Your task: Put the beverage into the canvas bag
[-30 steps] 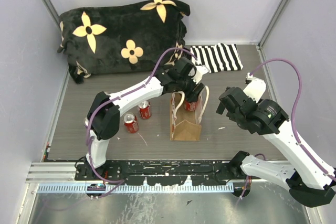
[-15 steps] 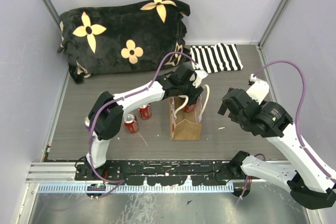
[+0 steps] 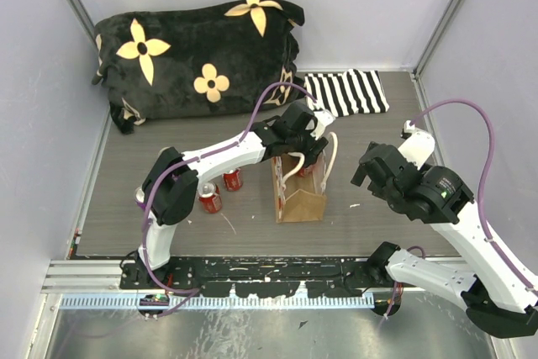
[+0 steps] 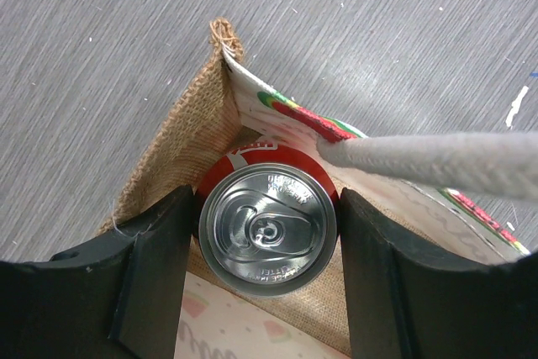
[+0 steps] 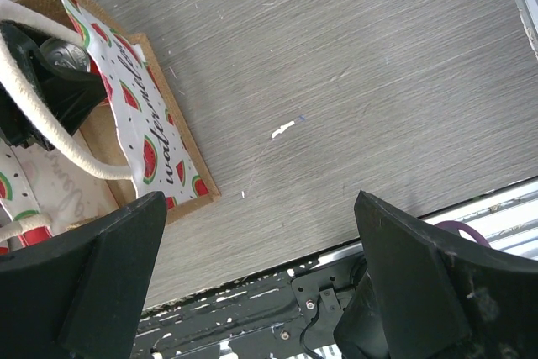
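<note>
The canvas bag [image 3: 300,201] stands upright at the table's middle, tan with cream loop handles [image 3: 329,155] and a watermelon print on its outer sides. My left gripper [image 3: 305,157] reaches down into its far end, shut on a red beverage can [image 4: 267,229]. The black fingers [image 4: 155,266] press both sides of the can, and its silver top faces the camera. Burlap wall [image 4: 181,149] and a handle rope [image 4: 437,161] surround it. My right gripper [image 5: 259,208] hovers open to the right of the bag [image 5: 143,115], over bare table. The can [image 5: 63,55] also shows in that view.
Two more red cans [image 3: 209,197] [image 3: 232,178] stand left of the bag. A black-and-white striped cloth [image 3: 346,92] lies at the back right, and a black cushion with yellow flowers [image 3: 197,56] at the back left. The metal rail [image 3: 252,279] runs along the near edge.
My left gripper has sunk lower into the bag with the can, and the bag has shifted slightly right. The right arm drifted a little to the right, still open.
</note>
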Controlling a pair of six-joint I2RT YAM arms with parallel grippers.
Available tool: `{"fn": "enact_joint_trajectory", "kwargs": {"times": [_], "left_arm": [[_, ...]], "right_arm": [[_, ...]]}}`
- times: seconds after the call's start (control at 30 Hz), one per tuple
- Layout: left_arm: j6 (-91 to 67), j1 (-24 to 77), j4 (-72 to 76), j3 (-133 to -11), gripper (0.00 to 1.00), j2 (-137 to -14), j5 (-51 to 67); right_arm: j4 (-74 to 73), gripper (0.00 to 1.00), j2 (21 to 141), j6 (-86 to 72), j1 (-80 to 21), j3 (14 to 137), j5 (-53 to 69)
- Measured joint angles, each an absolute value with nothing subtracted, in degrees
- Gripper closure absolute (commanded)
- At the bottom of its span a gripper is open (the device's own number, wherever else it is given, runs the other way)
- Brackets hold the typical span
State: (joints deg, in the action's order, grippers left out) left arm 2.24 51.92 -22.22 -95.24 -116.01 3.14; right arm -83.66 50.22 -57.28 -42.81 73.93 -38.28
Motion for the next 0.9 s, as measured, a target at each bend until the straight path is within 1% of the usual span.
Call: {"fn": "enact_joint_trajectory", "kwargs": {"times": [0.07,0.1,0.13,0.23,0.3,0.33,0.43,0.53,0.57,0.9], "left_arm": [[2.24,51.92,-21.91,-95.24,1.00,-116.01,2.90],[2.24,51.92,-21.74,-95.24,0.98,-116.01,2.83],[2.24,51.92,-21.39,-95.09,0.91,-116.01,2.72],[2.22,51.92,-20.08,-94.11,0.57,-116.01,2.46],[2.09,51.90,-19.25,-93.54,0.39,-116.01,2.44],[2.04,51.90,-19.05,-93.47,0.32,-116.01,2.44],[2.04,51.90,-18.50,-93.21,0.21,-116.01,2.46],[2.26,51.90,-17.52,-92.55,0.04,-115.77,2.42],[2.09,51.90,-17.37,-92.44,0.01,-115.52,2.44],[2.74,51.96,-16.93,-90.67,0.02,-110.00,2.07]], "right_arm": [[-83.68,0.00,50.22,-57.30,-42.81,73.93,-38.26],[-83.70,0.00,50.22,-57.30,-42.81,73.93,-38.24],[-83.68,0.00,50.22,-57.30,-42.81,73.93,-38.22],[-83.70,0.00,50.22,-57.30,-42.81,73.91,-38.15],[-83.70,0.00,50.22,-57.30,-42.81,73.91,-38.02],[-83.70,0.00,50.22,-57.30,-42.81,73.91,-37.98],[-83.72,0.00,50.22,-57.30,-42.81,73.91,-37.76],[-83.72,0.00,50.22,-57.30,-42.81,73.91,-37.50],[-83.70,0.00,50.24,-57.30,-42.81,73.91,-37.41],[-83.05,0.00,50.54,-57.17,-42.81,73.23,-36.82]]}}
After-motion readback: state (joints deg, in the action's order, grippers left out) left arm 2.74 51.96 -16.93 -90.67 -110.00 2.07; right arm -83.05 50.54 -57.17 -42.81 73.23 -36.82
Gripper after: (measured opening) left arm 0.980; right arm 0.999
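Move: The red can is held upright in the left hand, its middle about 4 cm below the hand point, already inside the far end of the canvas bag. The bag's middle lies some 5 cm back and 1 cm left of that hand. Another red can stands about 22 cm to the hand's left and 3 cm back, and the striped cloth some 26 cm ahead and 14 cm right. From the right hand, the held can is roughly 14 cm ahead, 13 cm left and 18 cm below. The left fingers let go of the red can inside the canvas bag: they keep their grip while the hand settles about half a centimetre down and forward, then spread wide to either side of the can. The hand then lifts about 4 cm almost straight up off it, the fingers tilting outward and up by 5 to 10 degrees. ##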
